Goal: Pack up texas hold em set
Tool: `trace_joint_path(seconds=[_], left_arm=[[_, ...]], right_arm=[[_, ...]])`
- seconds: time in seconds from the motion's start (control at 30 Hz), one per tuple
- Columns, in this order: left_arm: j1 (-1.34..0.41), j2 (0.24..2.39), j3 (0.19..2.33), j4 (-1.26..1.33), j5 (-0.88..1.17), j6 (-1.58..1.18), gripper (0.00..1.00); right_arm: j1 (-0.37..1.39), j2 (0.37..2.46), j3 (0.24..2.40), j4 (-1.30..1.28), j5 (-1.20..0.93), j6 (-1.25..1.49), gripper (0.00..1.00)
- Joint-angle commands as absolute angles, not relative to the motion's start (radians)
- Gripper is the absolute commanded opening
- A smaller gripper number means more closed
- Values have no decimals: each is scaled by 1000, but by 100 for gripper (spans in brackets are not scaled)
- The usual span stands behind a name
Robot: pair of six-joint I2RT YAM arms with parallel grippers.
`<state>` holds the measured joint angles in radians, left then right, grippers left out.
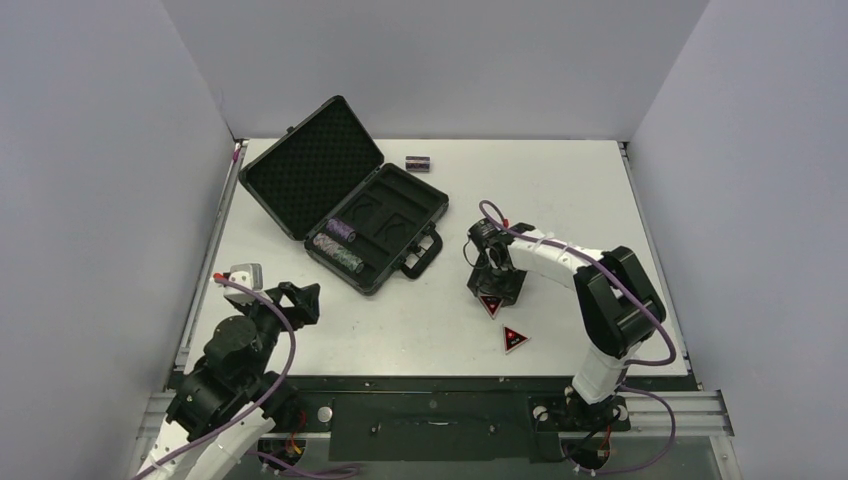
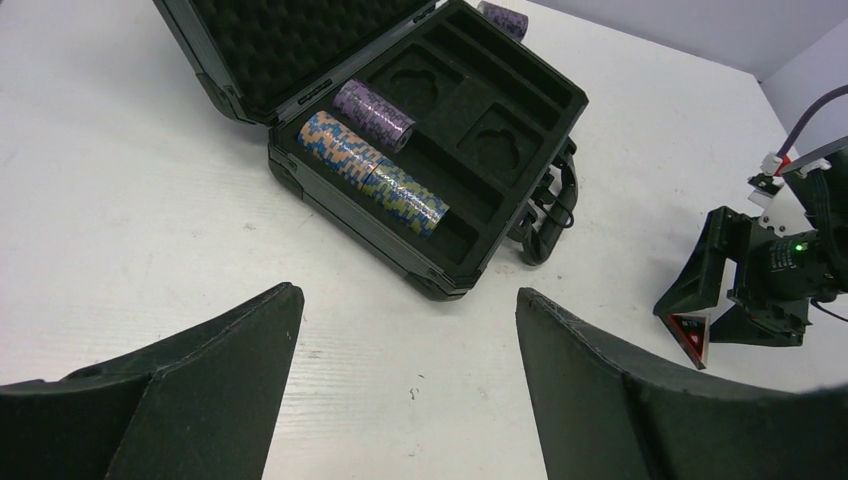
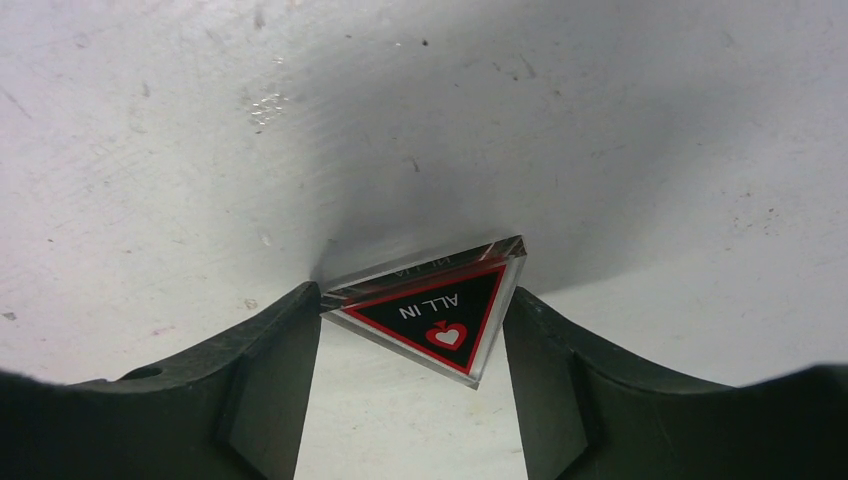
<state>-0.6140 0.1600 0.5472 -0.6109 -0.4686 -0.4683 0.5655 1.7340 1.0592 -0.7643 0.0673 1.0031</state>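
Observation:
The black briefcase [image 1: 300, 170] lies open at the back left, its foam lid up. Three chip stacks lie in its tray: a purple one [image 2: 373, 110], a blue-orange one [image 2: 338, 148] and a blue-yellow one [image 2: 408, 198]. Another stack [image 1: 418, 163] lies on the table behind the case. My right gripper [image 1: 491, 296] is shut on a red-and-black "ALL IN" triangular token [image 3: 440, 310], tilted at the table surface. The second token [image 1: 515, 338] lies flat nearby. My left gripper [image 2: 410, 305] is open and empty, near the case's front corner.
The case handle [image 1: 420, 255] sticks out toward the right arm. Two shaped foam recesses [image 2: 495, 140] in the tray hold nothing. Grey walls close in the table on three sides.

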Motion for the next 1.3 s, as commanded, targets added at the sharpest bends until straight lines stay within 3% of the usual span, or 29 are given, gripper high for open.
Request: trace_joint_path(seconds=[0.0,0.27,0.53,1.13,1.27], left_arm=[[-617,121,561,-608,-484,-476,76],[-617,120,555,-618,-541,-497,77],[-617,183,540,-572,-447,-467,76],[-617,135,518,-564,-479,-464,76],[-617,134,505,-548,-464,-449,76]], right_arm=[[581,1728,1153,-774,97,974,30],[585,1711,1335,-825,85,931,27],[596,1765,1526,-857,46,945,27],[630,2146,2082,-825,-125,1045,27],[644,2196,2119,-775,-161,1094,27]])
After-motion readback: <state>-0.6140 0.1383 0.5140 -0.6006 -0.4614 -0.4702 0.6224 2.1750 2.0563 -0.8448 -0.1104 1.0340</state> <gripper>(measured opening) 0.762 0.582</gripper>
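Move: Out ahead and to the left, the open case's tray, where the gripped red ALL IN triangle is carried, has its middle about 17 cm forward and 24 cm left of the right hand, a couple of centimetres higher. Its handle is some 11 cm forward and 14 cm left; the second red triangle lies 8 cm back and 4 cm right. From the left hand, the tray is roughly 22 cm ahead, 10 cm right and 17 cm below. Keeping its pinch on the red triangle, the right hand lifts it off the table and swings it forward and left towards the case, about 17 cm each way. It climbs some 13 cm early on, then travels level over the handle side of the tray, the wrist tilting so the downward fingers swing forward and left by roughly 30 degrees. ##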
